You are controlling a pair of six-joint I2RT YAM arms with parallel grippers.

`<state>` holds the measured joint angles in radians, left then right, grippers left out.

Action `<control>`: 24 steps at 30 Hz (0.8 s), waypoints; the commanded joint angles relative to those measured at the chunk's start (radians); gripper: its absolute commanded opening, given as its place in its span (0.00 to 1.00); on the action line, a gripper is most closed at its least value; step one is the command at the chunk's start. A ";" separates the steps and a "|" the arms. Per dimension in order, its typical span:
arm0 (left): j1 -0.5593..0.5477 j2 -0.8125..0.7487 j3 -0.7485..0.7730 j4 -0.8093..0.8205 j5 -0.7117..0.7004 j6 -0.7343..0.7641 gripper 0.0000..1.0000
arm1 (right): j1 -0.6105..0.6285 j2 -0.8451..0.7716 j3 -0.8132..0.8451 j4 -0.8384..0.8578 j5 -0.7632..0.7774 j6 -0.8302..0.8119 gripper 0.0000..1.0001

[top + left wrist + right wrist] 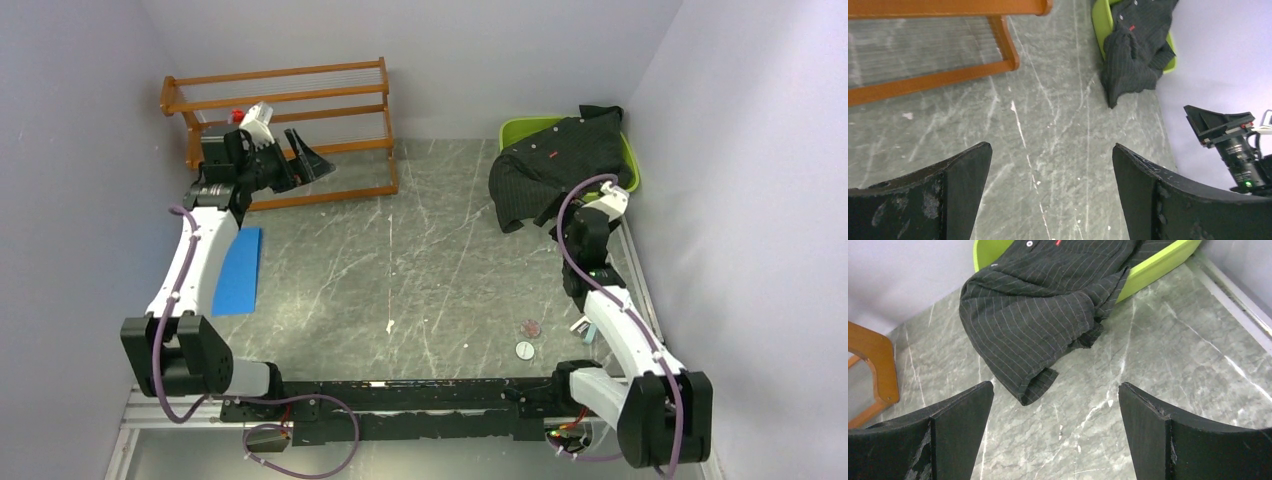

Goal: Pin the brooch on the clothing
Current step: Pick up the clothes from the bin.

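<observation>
The clothing (555, 165), a black pinstriped shirt, lies crumpled half in a green bin (520, 130) at the back right, one sleeve trailing onto the table. My right gripper (562, 222) hovers open just in front of it. In the right wrist view the sleeve cuff of the shirt (1048, 305) lies just beyond the empty right gripper (1055, 384). Two small round pieces, one pinkish (529, 327) and one white (525, 350), lie near the right arm's base; which one is the brooch I cannot tell. My left gripper (318, 160) is open and empty by the wooden rack, and its wrist view shows only bare tabletop under the left gripper (1050, 145).
A wooden rack (290, 110) stands at the back left. A blue mat (238, 270) lies along the left side. A small pale object (582, 328) sits beside the right arm. Walls close in on three sides, and a metal rail runs along the right edge.
</observation>
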<state>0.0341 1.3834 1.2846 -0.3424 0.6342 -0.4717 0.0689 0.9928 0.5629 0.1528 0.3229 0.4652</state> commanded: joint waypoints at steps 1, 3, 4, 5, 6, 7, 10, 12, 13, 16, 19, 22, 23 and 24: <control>0.006 -0.159 -0.038 0.090 -0.131 0.049 0.95 | -0.017 0.086 0.104 -0.064 -0.117 0.004 1.00; 0.006 -0.237 -0.080 0.115 -0.252 0.098 0.96 | -0.021 0.131 0.144 -0.084 -0.144 0.004 1.00; 0.006 -0.273 -0.101 0.121 -0.333 0.103 0.96 | -0.022 0.151 0.164 -0.098 -0.145 0.009 1.00; 0.006 -0.305 -0.124 0.131 -0.401 0.098 0.95 | -0.023 0.171 0.184 -0.109 -0.148 0.013 1.00; 0.007 -0.333 -0.145 0.141 -0.453 0.086 0.96 | -0.024 0.191 0.204 -0.115 -0.158 0.014 1.00; 0.006 -0.357 -0.170 0.156 -0.483 0.062 0.95 | -0.025 0.219 0.224 -0.124 -0.170 0.014 1.00; 0.006 -0.349 -0.171 0.183 -0.374 0.065 0.95 | -0.028 0.285 0.302 -0.149 -0.193 0.032 1.00; 0.004 -0.303 -0.139 0.176 -0.297 0.070 0.95 | -0.042 0.330 0.355 -0.202 -0.231 0.056 1.00; 0.004 -0.276 -0.115 0.152 -0.271 0.078 0.96 | -0.050 0.350 0.381 -0.212 -0.277 0.066 1.00; -0.020 -0.186 -0.017 0.060 -0.224 0.117 0.95 | -0.065 0.398 0.435 -0.231 -0.374 0.098 1.00; -0.125 -0.112 0.059 -0.006 -0.254 0.177 0.95 | -0.105 0.421 0.462 -0.232 -0.426 0.115 1.00; -0.263 -0.028 0.140 -0.089 -0.339 0.257 0.95 | -0.115 0.444 0.482 -0.236 -0.448 0.115 1.00; -0.308 -0.001 0.166 -0.114 -0.370 0.279 0.95 | -0.116 0.455 0.492 -0.249 -0.446 0.115 1.00; -0.349 0.023 0.188 -0.137 -0.398 0.296 0.95 | -0.116 0.466 0.506 -0.266 -0.442 0.115 1.00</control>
<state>-0.1646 1.3571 1.3518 -0.3691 0.3176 -0.2996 -0.0406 1.4307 0.9977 -0.0792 -0.0666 0.5602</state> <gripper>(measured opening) 0.955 0.998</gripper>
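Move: The clothes, heaped in and over the bin, have their middle about 16 cm ahead of the right hand, 3 cm to its left and 11 cm below it. Their hanging hem corner is roughly 8 cm ahead, 7 cm left and 17 cm down, while the bin's middle is some 21 cm ahead, 2 cm right and 12 cm down. From the left hand the clothes lie about 55 cm right, 11 cm ahead and 21 cm lower. Forward some 8 cm and a little left goes the open right hand, nearly level, towards the clothes hanging over the bin's near rim, tipping about 10 degrees down and swinging counter-clockwise by as much. The left hand, also open, first lifts about 7 cm while drawing back and left, then comes right, down and forward again, close to the rack. Neither touches anything yet. ##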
